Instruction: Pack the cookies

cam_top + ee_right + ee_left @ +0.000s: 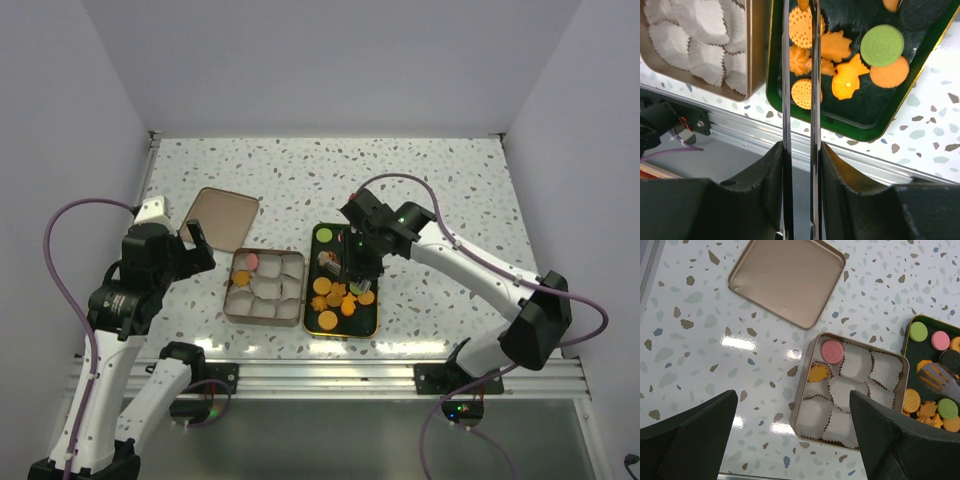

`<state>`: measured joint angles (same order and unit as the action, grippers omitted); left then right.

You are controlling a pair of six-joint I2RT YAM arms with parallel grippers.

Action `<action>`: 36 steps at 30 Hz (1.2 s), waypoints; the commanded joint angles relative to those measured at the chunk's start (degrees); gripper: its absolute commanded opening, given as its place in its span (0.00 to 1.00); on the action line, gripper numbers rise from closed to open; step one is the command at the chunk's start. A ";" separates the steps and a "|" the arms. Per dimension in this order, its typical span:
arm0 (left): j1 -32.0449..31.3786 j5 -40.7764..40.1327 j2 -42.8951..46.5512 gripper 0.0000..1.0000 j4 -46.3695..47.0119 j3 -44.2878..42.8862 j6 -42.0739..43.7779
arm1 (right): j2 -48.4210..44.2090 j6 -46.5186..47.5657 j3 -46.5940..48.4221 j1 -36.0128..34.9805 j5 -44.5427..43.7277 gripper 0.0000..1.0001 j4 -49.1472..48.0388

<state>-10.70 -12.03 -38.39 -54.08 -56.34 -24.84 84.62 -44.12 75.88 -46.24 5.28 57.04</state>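
The cookies [847, 80] lie loose in a dark green tray [865, 132]: mostly orange rounds and leaf shapes, plus two green rounds, a pink one and a dark one. My right gripper [801, 150] is shut on metal tongs [786, 75], whose two blades stand narrowly apart and reach down over the tray [343, 318]. The tong tips [940, 377] are at an orange cookie; whether they grip it I cannot tell. A square tin [799, 405] lined with white paper cups holds a pink cookie [832, 351] and an orange one [818, 373]. My left gripper [792, 400] hangs open to the left of the tin.
The tin's lid [787, 280] lies upside down on the speckled table behind the tin [265, 310]. Tin and tray sit side by side close to the table's front metal rail [740, 135]. Walls enclose the table on the left, right and far sides.
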 commanded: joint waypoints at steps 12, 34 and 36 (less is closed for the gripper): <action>-0.38 -0.45 -0.19 1.00 2.49 0.70 0.49 | 2.82 3.77 24.66 -6.92 -9.67 0.24 8.80; -0.38 -8.79 -3.97 1.00 -2.25 -6.42 1.46 | 22.52 3.77 36.36 -15.29 -8.00 0.25 6.95; -0.38 -9.76 -3.54 1.00 -1.73 -5.81 2.24 | 23.57 4.13 36.97 -15.20 -8.35 0.27 7.73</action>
<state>-10.72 -17.85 -42.26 -56.60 -60.77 -24.62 107.66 -41.25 109.47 -61.49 -2.02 63.75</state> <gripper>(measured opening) 0.997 0.326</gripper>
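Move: The right hand still grips the tongs, which already hold an orange cookie about 10 cm ahead of it, 6 cm to its left and 10 cm below. The empty far-middle cup of the box lies some 12 cm ahead, 21 cm left and 15 cm below that hand. The pink cookie sits level with that cup and about 5 cm left of it; the cookie tray's middle is about 8 cm ahead and 2 cm left of the hand. From the left hand the cup is roughly 10 cm ahead, 13 cm right and 22 cm below. Up and then left in an arc, the right hand lifts the tongs some 11 cm off the tray, swings them about 13 cm left across the near side of the box wall, then sinks about 8 cm towards the far-middle cup, easing off at the end. The wrist turns roughly 15 degrees counter-clockwise; the fingers keep their squeeze on the tongs and the tongs keep the cookie pinched. ##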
